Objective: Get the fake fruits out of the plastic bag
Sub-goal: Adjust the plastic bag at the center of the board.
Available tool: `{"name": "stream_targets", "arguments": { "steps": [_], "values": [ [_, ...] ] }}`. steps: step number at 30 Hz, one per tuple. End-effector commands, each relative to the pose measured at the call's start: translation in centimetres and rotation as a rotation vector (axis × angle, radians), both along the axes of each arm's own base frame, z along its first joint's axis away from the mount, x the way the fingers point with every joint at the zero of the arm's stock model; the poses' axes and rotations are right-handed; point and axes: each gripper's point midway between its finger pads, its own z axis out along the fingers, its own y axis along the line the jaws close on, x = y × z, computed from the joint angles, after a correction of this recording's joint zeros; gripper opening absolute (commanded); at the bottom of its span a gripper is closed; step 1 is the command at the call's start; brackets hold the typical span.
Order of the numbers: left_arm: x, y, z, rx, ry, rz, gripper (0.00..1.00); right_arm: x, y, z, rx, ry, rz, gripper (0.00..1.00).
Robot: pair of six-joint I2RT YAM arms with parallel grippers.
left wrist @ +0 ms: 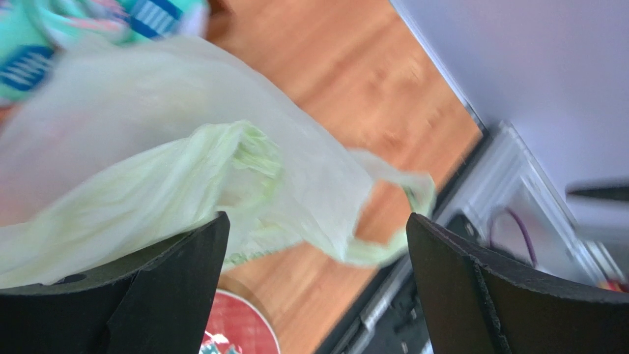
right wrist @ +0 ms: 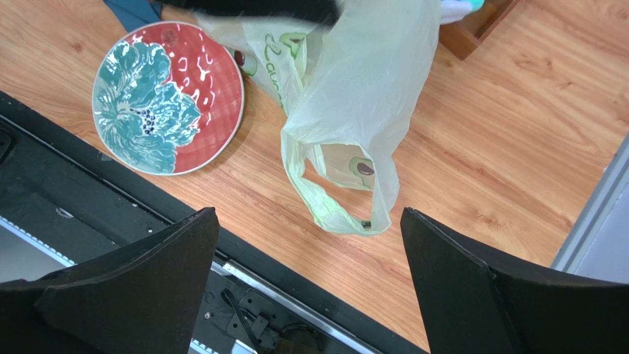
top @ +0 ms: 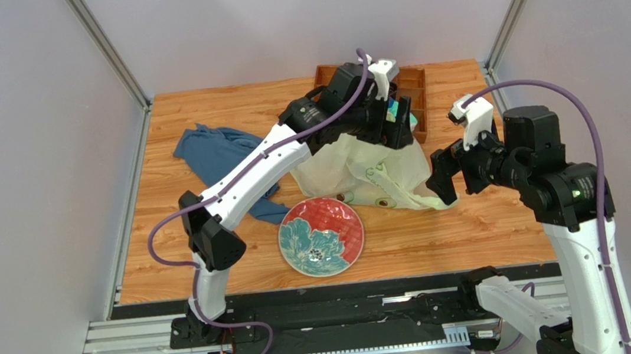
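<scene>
The plastic bag [top: 363, 171] lies crumpled on the wooden table, pale yellow-green and translucent, between the plate and the wooden box. Its loop handle [right wrist: 336, 214] trails toward the near edge. No fake fruits show; whatever the bag holds is hidden. My left gripper [top: 394, 132] hangs over the bag's far end, open, with the bag's bunched film [left wrist: 184, 169] just beyond its fingers [left wrist: 177, 287] and nothing between them. My right gripper [top: 443, 182] is at the bag's right corner, open and empty [right wrist: 310, 243], above the loop handle.
A red and teal flowered plate [top: 321, 236] sits in front of the bag. A blue cloth [top: 218, 152] lies at the left. A wooden box [top: 414, 86] at the back holds teal-and-white socks [left wrist: 44, 44]. The black rail [right wrist: 295, 295] runs along the near edge.
</scene>
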Motion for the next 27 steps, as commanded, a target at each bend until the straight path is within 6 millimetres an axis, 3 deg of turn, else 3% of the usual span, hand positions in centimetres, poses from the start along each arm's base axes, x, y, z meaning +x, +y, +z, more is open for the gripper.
{"name": "stream_targets", "arguments": {
  "steps": [1, 6, 7, 10, 13, 17, 21, 23, 24, 26, 27],
  "values": [
    [5.4, 1.9, 0.9, 0.062, -0.118, 0.396, 0.99, 0.9, -0.3, -1.9, -0.008, 0.044, -0.041, 1.00],
    [5.6, 2.0, -1.5, 0.099, -0.072, 0.439, 0.99, 0.5, 0.1, -4.7, -0.074, 0.057, 0.088, 1.00],
    [6.0, 1.8, -2.5, 0.114, -0.067, 0.448, 0.99, 0.4, 0.1, -6.1, -0.093, 0.073, 0.123, 1.00],
    [6.9, 0.4, -3.1, 0.094, -0.077, 0.443, 0.97, 0.2, 0.5, -6.7, -0.150, -0.009, 0.259, 1.00],
    [7.2, -0.4, -1.8, 0.050, -0.098, 0.428, 0.93, -0.1, 0.8, -8.1, -0.197, -0.039, 0.366, 1.00],
    [7.5, 0.2, -1.5, 0.041, -0.088, 0.412, 0.91, -0.2, 1.1, -10.3, -0.221, -0.009, 0.443, 1.00],
    [8.4, 1.1, -2.1, 0.050, -0.081, 0.384, 0.69, 0.2, 1.7, -12.8, -0.231, 0.006, 0.506, 1.00],
    [8.2, 1.2, -2.5, 0.054, -0.070, 0.354, 0.60, 1.5, 1.9, -13.4, -0.257, -0.026, 0.507, 1.00],
    [8.3, 1.5, -2.5, 0.059, -0.074, 0.348, 0.48, 1.9, 2.1, -14.0, -0.269, -0.033, 0.508, 1.00],
    [8.1, 2.0, -2.6, 0.065, -0.067, 0.327, 0.31, 4.3, 1.6, -15.3, -0.318, -0.080, 0.432, 0.98],
    [8.6, 2.9, -2.8, 0.082, -0.074, 0.332, 0.18, 5.5, 1.3, -15.7, -0.335, -0.092, 0.389, 0.89]
  ]
}}
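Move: The plastic bag's raised fold lies about 7 cm ahead of the left hand and 7 below it, with the socks some 15 cm ahead, 2 right and the plate 16 back, 18 left, both roughly 20 down. From the right hand the bag's near handle is about 5 cm ahead, 3 left and 18 below; the plate is some 26 left and 5 back, 22 below. Left goes about 9 cm forward and down, closing around the fold; right, open, sinks 15 towards the handle. ##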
